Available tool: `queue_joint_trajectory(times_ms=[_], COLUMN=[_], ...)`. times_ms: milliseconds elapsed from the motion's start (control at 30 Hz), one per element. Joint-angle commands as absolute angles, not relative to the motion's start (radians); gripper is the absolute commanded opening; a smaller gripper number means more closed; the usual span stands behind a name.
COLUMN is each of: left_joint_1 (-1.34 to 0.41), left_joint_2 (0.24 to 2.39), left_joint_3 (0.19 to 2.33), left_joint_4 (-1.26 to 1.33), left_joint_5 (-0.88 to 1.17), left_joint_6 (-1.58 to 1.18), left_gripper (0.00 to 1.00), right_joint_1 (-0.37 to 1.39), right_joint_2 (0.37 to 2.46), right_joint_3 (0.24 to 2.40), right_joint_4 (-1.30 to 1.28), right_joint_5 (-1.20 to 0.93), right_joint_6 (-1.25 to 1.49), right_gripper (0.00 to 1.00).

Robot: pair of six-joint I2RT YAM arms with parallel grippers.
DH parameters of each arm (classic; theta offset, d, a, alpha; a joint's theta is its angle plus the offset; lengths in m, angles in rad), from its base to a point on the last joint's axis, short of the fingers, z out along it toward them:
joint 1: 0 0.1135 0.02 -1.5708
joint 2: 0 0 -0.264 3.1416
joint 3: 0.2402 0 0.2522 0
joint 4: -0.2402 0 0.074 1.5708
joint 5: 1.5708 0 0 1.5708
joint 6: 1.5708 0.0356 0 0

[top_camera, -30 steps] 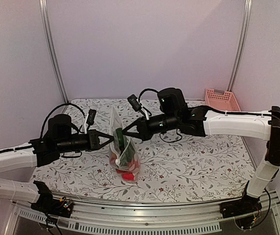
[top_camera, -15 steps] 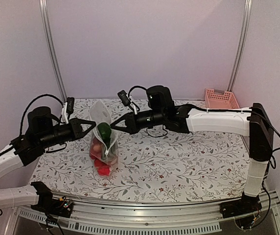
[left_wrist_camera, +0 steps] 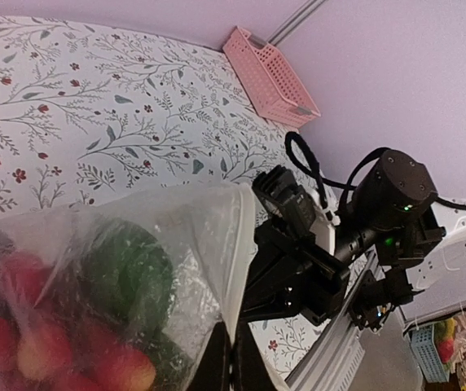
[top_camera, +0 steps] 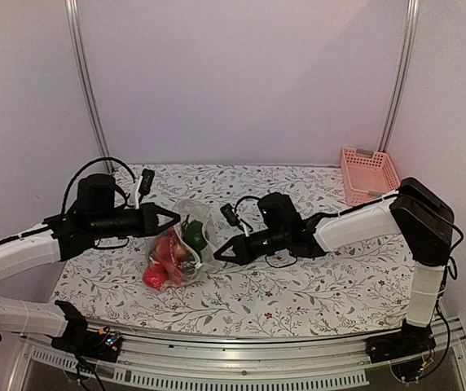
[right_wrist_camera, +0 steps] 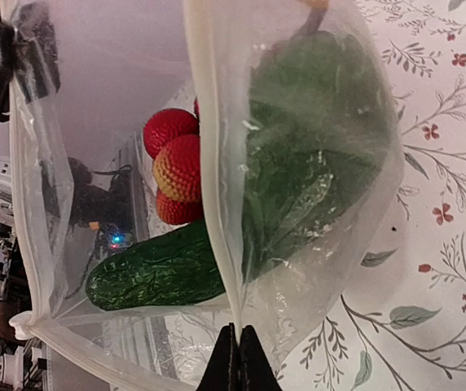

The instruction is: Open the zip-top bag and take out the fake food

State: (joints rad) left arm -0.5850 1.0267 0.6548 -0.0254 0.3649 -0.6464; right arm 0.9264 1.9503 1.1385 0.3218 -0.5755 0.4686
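Observation:
The zip-top bag (top_camera: pixel 186 244) lies low over the flowered table, its mouth pulled apart between the two grippers. My left gripper (top_camera: pixel 174 218) is shut on one lip of the bag (left_wrist_camera: pixel 217 269), its fingers (left_wrist_camera: pixel 217 373) pinching the white zip strip. My right gripper (top_camera: pixel 217 255) is shut on the opposite lip (right_wrist_camera: pixel 217 204), close to the tabletop. The fake food (top_camera: pixel 168 257) is inside: red pieces (right_wrist_camera: pixel 176 167), a dark green cucumber (right_wrist_camera: pixel 156 273) and a green leafy piece (right_wrist_camera: pixel 314 155). Seen from the left wrist, red fruits (left_wrist_camera: pixel 21 350) press against the plastic.
A pink slatted basket (top_camera: pixel 370 173) stands at the back right corner of the table (top_camera: pixel 314 285), also seen in the left wrist view as the basket (left_wrist_camera: pixel 270 77). The right arm (top_camera: pixel 355 224) stretches low across the table's middle. Aluminium posts (top_camera: pixel 86 81) flank the back wall.
Only the right gripper has come down with the bag, which hung upright before and now slumps on the table. The right gripper dropped and pulled toward the front, and the mouth stands wider.

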Motion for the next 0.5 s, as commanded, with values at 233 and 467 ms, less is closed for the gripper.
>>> queue_joint_trajectory(times_ms=[233, 467], left_joint_1=[-0.689, -0.703], left_joint_2=[1.264, 1.305], left_joint_3=[0.745, 0.758], left_joint_4=[0.147, 0.163], left_joint_5=[0.484, 0.501], left_joint_6=[-0.591, -0.59], left_gripper=[0.0, 0.0], right_joint_1=[0.884, 0.886], right_joint_2=[1.739, 1.653], right_joint_3=[0.888, 0.866], right_joint_4=[0.369, 0.363], right_joint_5=[-0.409, -0.389], right_joint_6=[0.413, 0.315], right_gripper=[0.1, 0.37])
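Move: The shut right fingers hold the mouth's lower rim. The green avocado in the bag lies about 6 cm ahead, 6 cm left and 6 cm below that hand. The cucumber is level with the hand, some 7 cm left, and the red fruit about 12 cm left and 2 cm ahead, both at much the same depth. From the left hand, pinching the upper rim, the avocado is roughly 4 cm right, 5 cm ahead and 15 cm below. The right fingers let go of the lower rim, opening to about a third late in a swing of some 6.5 cm to the right, with a small dip at first and a slight upward tilt. The left hand keeps its pinch on the upper rim and draws it about 6.5 cm right and 2 cm down, turning some 10 degrees clockwise. ##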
